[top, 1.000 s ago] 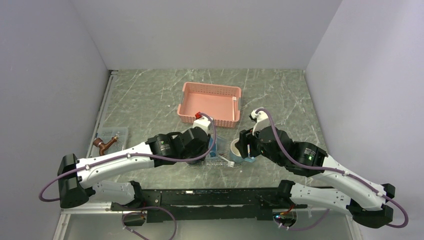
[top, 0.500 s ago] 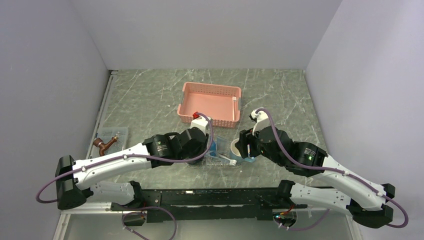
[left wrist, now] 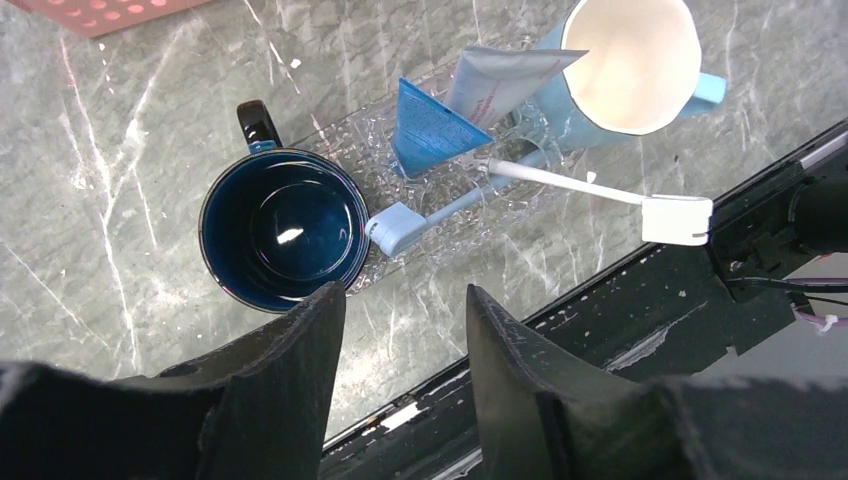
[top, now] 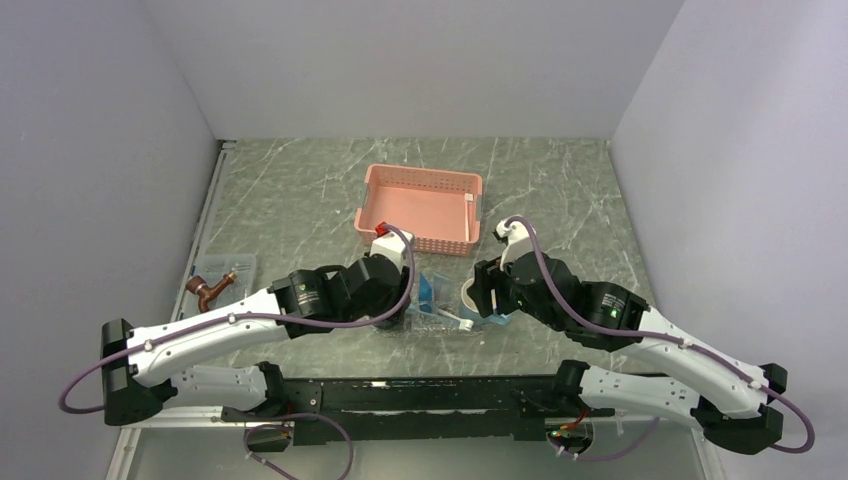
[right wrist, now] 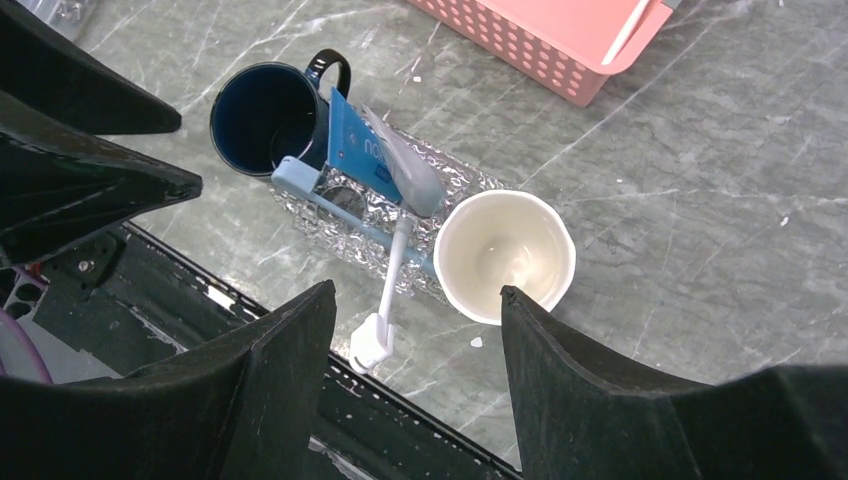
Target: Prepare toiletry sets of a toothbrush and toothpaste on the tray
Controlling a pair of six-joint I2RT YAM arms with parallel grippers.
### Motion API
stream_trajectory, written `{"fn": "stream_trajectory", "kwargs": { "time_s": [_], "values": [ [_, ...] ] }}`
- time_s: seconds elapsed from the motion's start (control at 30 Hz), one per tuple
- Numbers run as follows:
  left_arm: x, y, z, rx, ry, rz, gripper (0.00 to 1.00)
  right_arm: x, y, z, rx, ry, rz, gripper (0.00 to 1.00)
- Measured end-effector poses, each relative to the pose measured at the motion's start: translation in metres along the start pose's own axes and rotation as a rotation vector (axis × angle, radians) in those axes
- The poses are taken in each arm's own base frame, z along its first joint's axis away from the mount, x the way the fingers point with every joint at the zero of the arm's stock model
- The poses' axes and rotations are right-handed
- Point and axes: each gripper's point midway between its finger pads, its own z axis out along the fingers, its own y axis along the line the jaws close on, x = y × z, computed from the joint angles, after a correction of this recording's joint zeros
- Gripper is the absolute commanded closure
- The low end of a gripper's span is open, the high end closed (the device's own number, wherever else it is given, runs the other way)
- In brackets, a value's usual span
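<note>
A clear tray (left wrist: 515,185) lies between a dark blue mug (left wrist: 283,228) and a pale blue mug (left wrist: 630,60). On it a blue toothpaste tube (left wrist: 425,125) stands propped up, and a grey-white tube (left wrist: 510,80) leans beside it. A blue toothbrush (left wrist: 430,215) lies along the tray. A white toothbrush (left wrist: 600,190) sticks out over the tray's near edge. My left gripper (left wrist: 405,292) hangs open and empty above the table's near side, left of the tray. Above the pale blue mug, my right gripper (right wrist: 417,290) is also open and empty.
A pink slatted basket (top: 420,208) stands behind the tray, with one white toothbrush (right wrist: 635,20) in it. A clear bag with a copper fitting (top: 210,287) lies at the left. The black rail (top: 420,395) runs along the table's near edge, close to the tray.
My left gripper has opened and drawn back slightly to the left, by the tray. The blue toothpaste tube now stands uncovered there. The right arm has barely moved.
</note>
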Motion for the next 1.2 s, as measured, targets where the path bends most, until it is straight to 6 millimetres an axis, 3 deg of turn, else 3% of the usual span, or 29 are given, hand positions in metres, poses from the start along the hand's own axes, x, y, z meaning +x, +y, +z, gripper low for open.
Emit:
{"fn": "stream_trajectory", "kwargs": {
  "time_s": [0.27,0.47,0.73,0.97,1.2],
  "values": [
    [-0.012,0.0,-0.017,0.027,-0.031,0.01,0.29,0.005,0.005,0.004,-0.015,0.031,-0.008,0.35],
    [-0.004,-0.011,-0.019,0.083,0.022,0.012,0.23,0.008,0.008,0.005,-0.029,0.046,-0.008,0.35],
    [0.016,-0.019,-0.01,0.125,0.145,-0.141,0.23,0.008,0.009,0.004,-0.036,0.044,0.002,0.35],
    [0.032,-0.008,0.003,0.119,0.21,-0.33,0.23,0.006,0.008,0.001,-0.042,0.032,0.007,0.35],
    [0.031,0.002,0.004,0.173,0.201,-0.534,0.28,0.008,0.006,-0.003,-0.046,0.024,0.01,0.35]
  ]
}}
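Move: The dark mug stands about 4 cm ahead and 4 cm left of the left hand, its middle some 9 cm lower. The light-blue toothbrush lies about 6 cm right and 2 cm ahead, the blue toothpaste 5 cm right and 5 cm ahead, and the white toothbrush roughly 10 cm right and 1 cm back, all 7 to 10 cm below. From the right hand the dark mug is about 18 cm left, 4 cm ahead and 14 cm down. By the dark mug the left hand rises slightly, backs, then sinks about 5 cm, tipping down, fingers opening. ##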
